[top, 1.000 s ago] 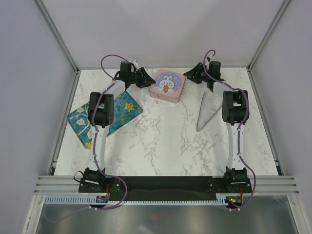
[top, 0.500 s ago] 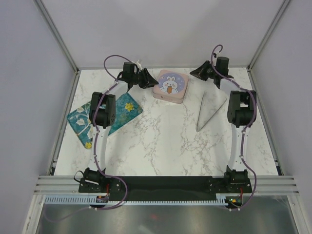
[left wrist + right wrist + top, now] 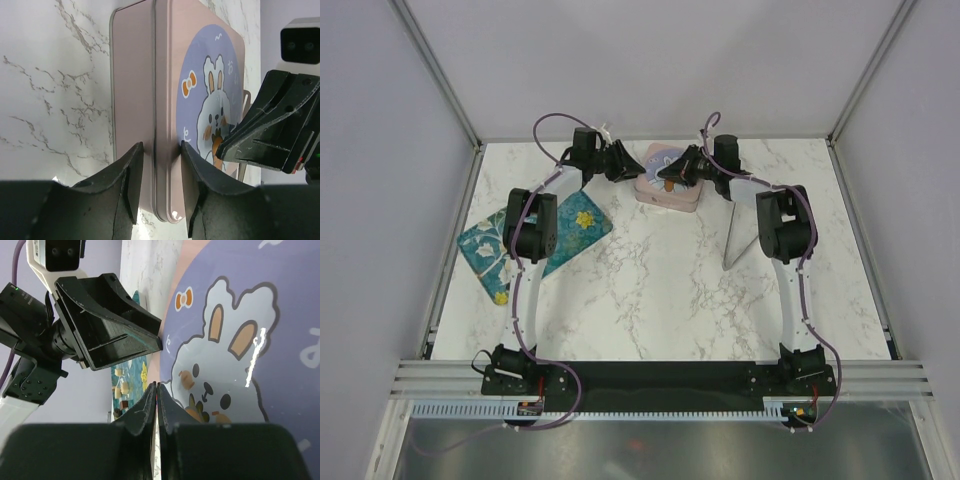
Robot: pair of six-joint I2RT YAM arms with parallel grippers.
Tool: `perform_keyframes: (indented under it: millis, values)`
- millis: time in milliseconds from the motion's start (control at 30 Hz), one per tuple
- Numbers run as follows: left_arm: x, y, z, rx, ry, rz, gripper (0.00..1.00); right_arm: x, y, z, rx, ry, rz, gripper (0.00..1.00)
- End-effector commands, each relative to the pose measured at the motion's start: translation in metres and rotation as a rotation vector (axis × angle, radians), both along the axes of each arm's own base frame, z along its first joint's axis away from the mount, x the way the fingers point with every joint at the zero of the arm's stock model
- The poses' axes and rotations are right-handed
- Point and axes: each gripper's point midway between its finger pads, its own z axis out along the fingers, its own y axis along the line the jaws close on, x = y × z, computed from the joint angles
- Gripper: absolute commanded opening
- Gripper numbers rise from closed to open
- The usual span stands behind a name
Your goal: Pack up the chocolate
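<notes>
A pink square tin [image 3: 667, 190] with a rabbit on its lid [image 3: 215, 105] lies shut at the back middle of the table. My left gripper [image 3: 161, 160] straddles the tin's left edge, one finger [image 3: 132, 175] on the side wall and the other on the lid, closed on it. My right gripper [image 3: 157, 386] is shut and holds nothing. It hovers over the rabbit lid [image 3: 235, 355], with its tips near the lid's left rim and facing the left gripper [image 3: 620, 160]. Small whitish and brown chocolate pieces [image 3: 123, 388] lie on a teal cloth beyond the tin.
A teal floral cloth [image 3: 480, 250] lies at the left, partly under the left arm. A grey V-shaped metal tool lies right of the tin by the right arm. Metal posts and pale walls close in the table.
My right gripper has shut and swung from the back right corner leftward over the tin's lid. My left gripper stays at the tin's edge, its fingers a little closer together.
</notes>
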Motion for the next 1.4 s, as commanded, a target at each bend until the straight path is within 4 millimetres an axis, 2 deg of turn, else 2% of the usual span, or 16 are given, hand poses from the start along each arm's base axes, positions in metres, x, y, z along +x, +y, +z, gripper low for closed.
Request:
perform_keyframes:
  millis: [0, 167, 300, 367, 400, 433, 467, 500, 567, 600, 700, 767, 833, 967, 1200, 1367]
  values:
    - [-0.006, -0.001, 0.009, 0.014, 0.011, -0.010, 0.42, 0.006, -0.017, -0.003, -0.039, -0.002, -0.027, 0.08]
    - [0.001, 0.015, 0.085, 0.015, -0.107, 0.023, 0.46, -0.004, -0.016, 0.072, 0.001, -0.121, 0.000, 0.10]
    - [-0.009, 0.032, 0.148, 0.056, -0.206, 0.057, 0.62, -0.029, -0.023, 0.119, -0.020, -0.190, 0.005, 0.19]
    - [-0.025, 0.037, 0.176, 0.073, -0.260, 0.058, 0.68, -0.047, -0.034, 0.131, -0.083, -0.208, -0.026, 0.41]
    - [-0.033, 0.039, 0.185, 0.075, -0.275, 0.058, 0.82, -0.059, -0.040, 0.119, -0.114, -0.180, -0.039, 0.57]
    - [-0.040, 0.040, 0.190, 0.080, -0.288, 0.048, 0.97, -0.066, -0.048, 0.141, -0.141, -0.227, -0.087, 0.68]
    - [-0.052, 0.042, 0.180, 0.091, -0.261, 0.040, 1.00, -0.077, -0.051, 0.138, -0.172, -0.212, -0.095, 0.78]
    - [-0.068, 0.044, 0.207, 0.086, -0.312, 0.039, 1.00, -0.084, -0.056, 0.139, -0.212, -0.233, -0.106, 0.98]
    - [-0.091, 0.045, 0.200, 0.103, -0.312, 0.019, 1.00, -0.108, -0.068, 0.139, -0.299, -0.216, -0.146, 0.98]
    - [-0.108, 0.045, 0.222, 0.095, -0.361, 0.008, 1.00, -0.114, -0.073, 0.138, -0.359, -0.244, -0.145, 0.98]
    - [-0.155, 0.043, 0.236, 0.107, -0.423, -0.037, 1.00, -0.142, -0.085, 0.141, -0.517, -0.251, -0.175, 0.98]
    - [-0.178, 0.045, 0.224, 0.121, -0.420, -0.059, 1.00, -0.160, -0.097, 0.156, -0.563, -0.280, -0.233, 0.98]
    - [-0.206, 0.050, 0.248, 0.106, -0.489, -0.051, 1.00, -0.180, -0.108, 0.166, -0.558, -0.305, -0.278, 0.98]
    - [-0.255, 0.054, 0.258, 0.054, -0.540, -0.051, 1.00, -0.208, -0.130, 0.186, -0.564, -0.354, -0.372, 0.98]
    - [-0.292, 0.073, 0.263, 0.072, -0.619, -0.009, 1.00, -0.239, -0.158, 0.205, -0.592, -0.454, -0.468, 0.98]
    - [-0.297, 0.079, 0.264, 0.096, -0.643, 0.008, 1.00, -0.244, -0.149, 0.197, -0.577, -0.443, -0.404, 0.98]
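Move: The closed chocolate tin is the thing in play: its middle is some 8 cm right of the left hand, level with it ahead and about 2 cm below. From the right hand, it lies roughly 3 cm to the right, 2 cm ahead and 4 cm below. The tongs are about 18 cm to the right hand's right and 12 cm back; the teal mat is about 26 cm to the left hand's left and 17 cm back, both some 7 cm below. Both hands come free of the tin, the right lifting its shut fingertips off the lid, the left its half-open fingers off the left upper edge. They rise, then sweep back towards the base: the left about 30 cm back and 26 cm up, the right 24 cm back, 21 cm up and 15 cm to its right. Both grippers spread wide and tilt upward, the right also rolling and turning clockwise. ##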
